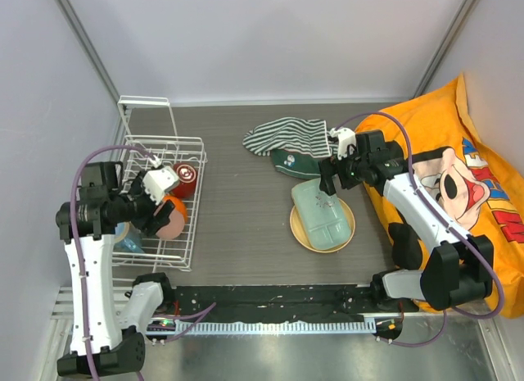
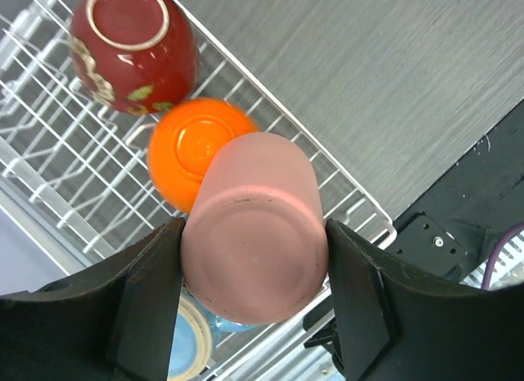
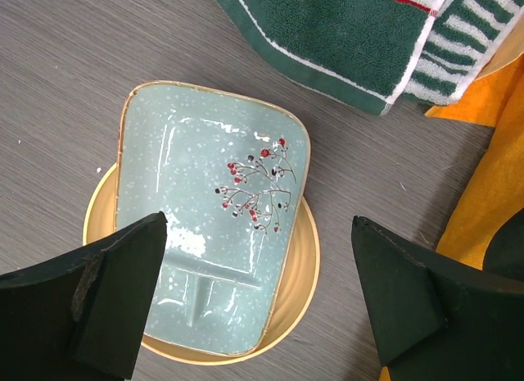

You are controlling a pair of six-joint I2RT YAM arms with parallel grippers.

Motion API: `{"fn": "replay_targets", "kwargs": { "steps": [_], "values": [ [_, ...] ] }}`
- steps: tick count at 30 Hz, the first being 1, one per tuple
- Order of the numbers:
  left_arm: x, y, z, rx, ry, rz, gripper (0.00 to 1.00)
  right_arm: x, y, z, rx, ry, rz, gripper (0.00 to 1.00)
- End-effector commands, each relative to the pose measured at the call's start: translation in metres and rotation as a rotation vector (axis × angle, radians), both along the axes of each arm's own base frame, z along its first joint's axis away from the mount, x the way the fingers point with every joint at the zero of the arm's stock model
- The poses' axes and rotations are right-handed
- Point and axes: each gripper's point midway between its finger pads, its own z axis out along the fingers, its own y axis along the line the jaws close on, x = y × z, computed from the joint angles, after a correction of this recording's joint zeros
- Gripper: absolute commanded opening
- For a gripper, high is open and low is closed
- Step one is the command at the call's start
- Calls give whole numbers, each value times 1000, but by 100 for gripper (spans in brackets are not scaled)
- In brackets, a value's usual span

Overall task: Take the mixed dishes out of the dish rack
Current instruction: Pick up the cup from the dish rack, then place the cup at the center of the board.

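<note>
My left gripper (image 2: 255,258) is shut on the pink cup (image 2: 254,233), one finger pressed against each side and the cup's base facing the wrist camera. It sits over the near right part of the white wire dish rack (image 1: 199,192). Just beyond the cup in the rack are the orange bowl (image 2: 192,147) and the dark red cup (image 2: 135,49). A bowl with a cream rim and blue inside (image 2: 192,340) lies to the left of the pink cup. On the table, the pale green tray (image 3: 205,233) rests on the tan plate (image 3: 299,291). My right gripper (image 3: 258,274) hangs open above them, holding nothing.
A striped green-white cloth (image 1: 286,139) lies behind the plate. A large orange cartoon-print fabric (image 1: 458,176) fills the right side beside the right arm. The rack's tall upright frame (image 1: 146,111) stands at its far end, against the left wall.
</note>
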Motion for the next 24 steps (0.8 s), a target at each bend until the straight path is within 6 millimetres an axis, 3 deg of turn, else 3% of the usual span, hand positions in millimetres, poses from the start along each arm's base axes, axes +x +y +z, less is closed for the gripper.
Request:
{"fn": "replay_targets", "kwargs": {
  "steps": [1, 5, 11, 17, 19, 20, 21, 24],
  "values": [
    [-56, -25, 6, -126, 194, -24, 0, 3, 1, 2, -7, -16, 7, 99],
    [-50, -42, 33, -222, 132, -65, 0, -1, 14, 10, 51, -12, 53, 99],
    [-37, -75, 85, -448, 59, -122, 0, -8, 47, 52, 220, -65, 170, 98],
    [-18, -105, 132, -717, -26, -232, 0, -15, 85, 119, 450, -172, 307, 98],
    [-18, -111, 144, -819, 24, -209, 0, -14, 95, 146, 517, -260, 361, 98],
    [-6, -113, 159, -839, -57, -263, 0, -18, 98, 158, 567, -263, 353, 98],
    [-4, -115, 157, -924, 49, -205, 0, -15, 101, 175, 601, -318, 368, 98],
    [12, -116, 171, -1010, 8, -188, 0, -21, 112, 202, 702, -341, 401, 96]
  ]
}}
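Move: Some 47 cm to the right of the left hand, 15 cm farther out and 10 cm lower waits the open right gripper, for which the held pink cup is bound. From the left hand, the orange bowl is about 10 cm ahead, 1 cm right; the blue cup 4 cm ahead, 11 cm left, both some 17 cm below. For the right hand the pink cup is about 44 cm left, 12 cm back, 5 cm higher; the green tray 6 cm left, 1 cm back, 12 cm below. Swinging up and out of the rack's space, the left hand keeps its grip on the pink cup, rising about 12 cm, then increasingly going right as it rolls some 45 degrees until the fingers point rightward, nearly level. The right hand, wide open, soon lifts off from over the tray, up and left towards the cup, its fingers swinging round and up to face left. ##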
